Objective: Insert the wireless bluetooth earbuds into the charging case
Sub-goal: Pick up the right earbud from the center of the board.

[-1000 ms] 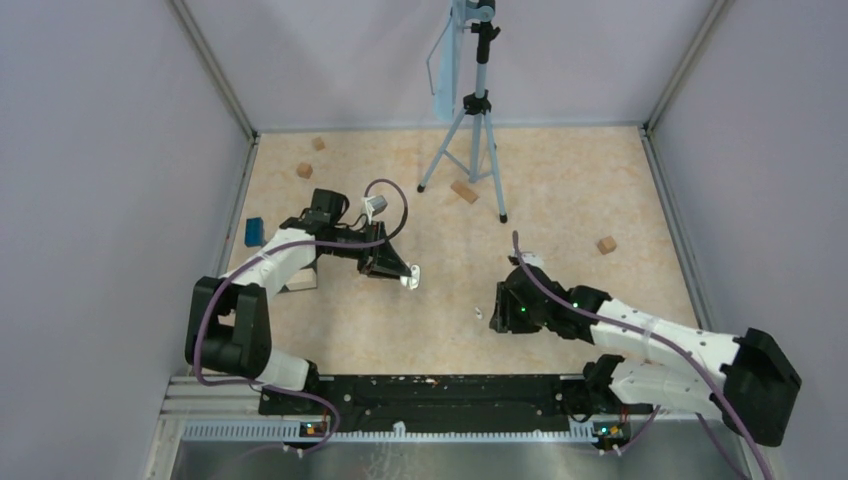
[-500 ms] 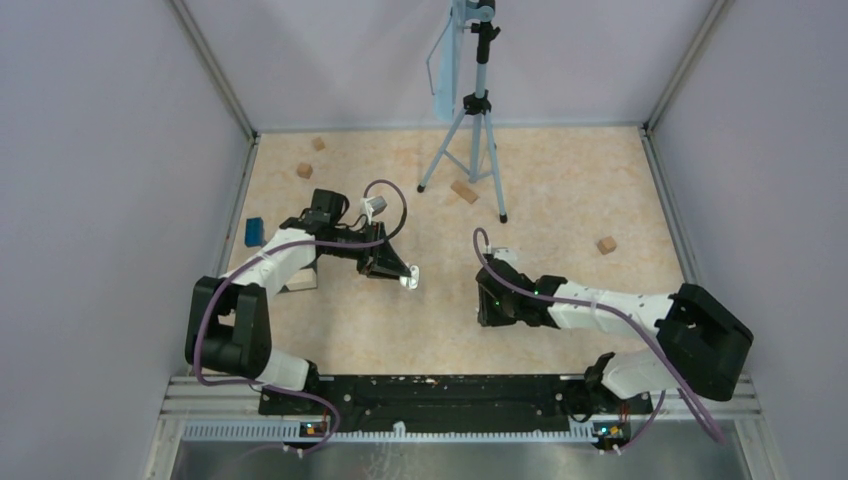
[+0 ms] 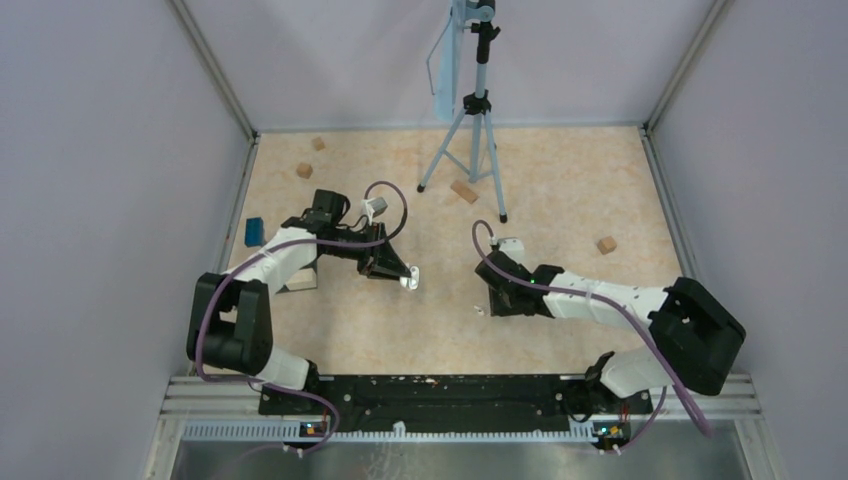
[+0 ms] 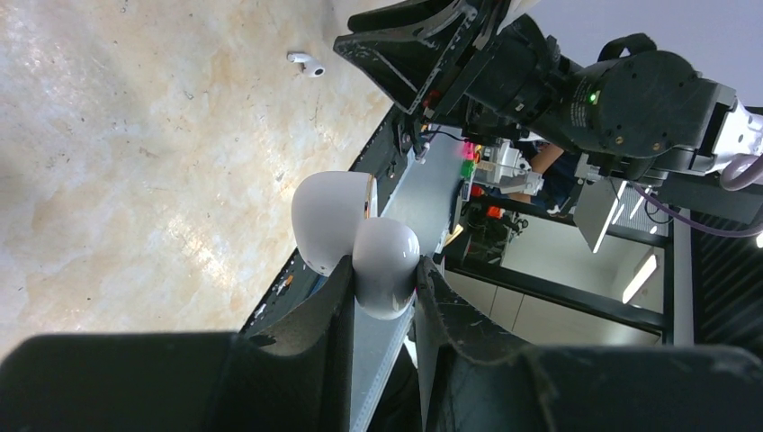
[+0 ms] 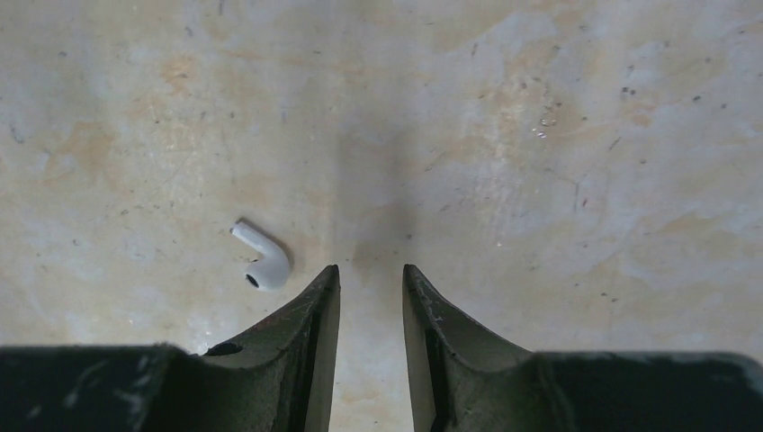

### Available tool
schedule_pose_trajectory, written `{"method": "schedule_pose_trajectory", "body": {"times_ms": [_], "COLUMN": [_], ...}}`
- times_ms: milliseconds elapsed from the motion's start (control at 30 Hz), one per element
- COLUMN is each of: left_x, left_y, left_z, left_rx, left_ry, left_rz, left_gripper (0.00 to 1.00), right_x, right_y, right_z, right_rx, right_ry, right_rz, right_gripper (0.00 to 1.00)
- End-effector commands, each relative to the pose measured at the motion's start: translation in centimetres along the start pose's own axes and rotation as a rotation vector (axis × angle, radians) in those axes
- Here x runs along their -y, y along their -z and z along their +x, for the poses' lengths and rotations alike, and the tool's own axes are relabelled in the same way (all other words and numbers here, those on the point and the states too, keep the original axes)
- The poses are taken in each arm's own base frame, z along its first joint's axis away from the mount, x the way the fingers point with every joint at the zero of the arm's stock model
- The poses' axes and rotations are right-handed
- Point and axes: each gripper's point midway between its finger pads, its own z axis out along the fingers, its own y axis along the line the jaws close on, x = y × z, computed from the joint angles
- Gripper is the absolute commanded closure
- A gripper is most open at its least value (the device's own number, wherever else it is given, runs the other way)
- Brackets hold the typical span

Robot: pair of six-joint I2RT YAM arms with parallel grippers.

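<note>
My left gripper (image 4: 382, 270) is shut on the lid of a white charging case (image 4: 385, 261), held above the floor with its lid (image 4: 328, 216) swung open. From above, the case (image 3: 409, 281) shows at the tip of the left gripper (image 3: 404, 276). One white earbud (image 5: 261, 261) lies on the floor just left of my right gripper's left finger. The right gripper (image 5: 371, 270) points down at bare floor, open by a narrow gap with nothing in it. From above, the earbud (image 3: 480, 312) lies beside the right gripper (image 3: 489, 303). The left wrist view also catches this earbud (image 4: 309, 65).
A camera tripod (image 3: 470, 150) stands at the back centre. Tan wooden blocks (image 3: 463, 190) (image 3: 606, 244) (image 3: 304, 170) lie scattered, with another (image 3: 302, 282) by the left arm. A blue object (image 3: 253, 232) sits at the left wall. Walls close in three sides.
The right arm has moved its gripper a little farther out, to just beside the earbud, and its jaws have narrowed. The left arm and the case have not moved.
</note>
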Motion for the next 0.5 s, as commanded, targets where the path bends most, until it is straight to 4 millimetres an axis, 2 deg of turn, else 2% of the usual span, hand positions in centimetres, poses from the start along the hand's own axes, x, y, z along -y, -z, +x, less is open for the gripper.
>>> {"method": "schedule_pose_trajectory", "body": {"times_ms": [0, 167, 267, 400, 467], "left_x": [1.0, 0.8, 0.7, 0.7, 0.7], "left_y": [0.1, 0.1, 0.0, 0.0, 0.0], "left_z": [-0.8, -0.6, -0.5, -0.5, -0.6], "left_rx": [0.004, 0.001, -0.001, -0.004, -0.005], "left_ry": [-0.041, -0.041, -0.038, -0.036, -0.037], "left_rz": [0.026, 0.026, 0.025, 0.026, 0.027], "left_gripper": [1.00, 1.00, 1.00, 1.00, 1.00], "right_x": [-0.9, -4.4, -6.6, -10.4, -10.6], "right_y": [1.6, 2.7, 3.7, 5.2, 4.5], "right_z": [-3.4, -2.3, -1.8, -1.3, -0.2], "right_rx": [0.070, 0.001, -0.009, -0.023, -0.076], "right_ry": [-0.090, -0.207, -0.202, -0.140, -0.123], "right_rz": [-0.026, -0.204, -0.314, -0.544, -0.545], "right_gripper": [0.69, 0.68, 0.66, 0.66, 0.64]}}
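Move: The right earbud lies on the board some 5 cm to the right hand's left, about 2 cm farther out and roughly 3 cm below its open fingers. The charging case, held in the left gripper, is about 22 cm to the right hand's left, 2 cm farther out and 12 cm higher. From the left hand the earbud lies about 16 cm to the right, level fore and aft, some 15 cm below. Leftward and rising, the right hand sweeps about 6.5 cm across to the earbud's side of the board and climbs some 3.5 cm, easing back a little as it goes. The wrist rolls about 20 degrees, left side up, so the fingertips swing to point more to the left; they stay part open and empty. The left hand keeps holding the case still. ##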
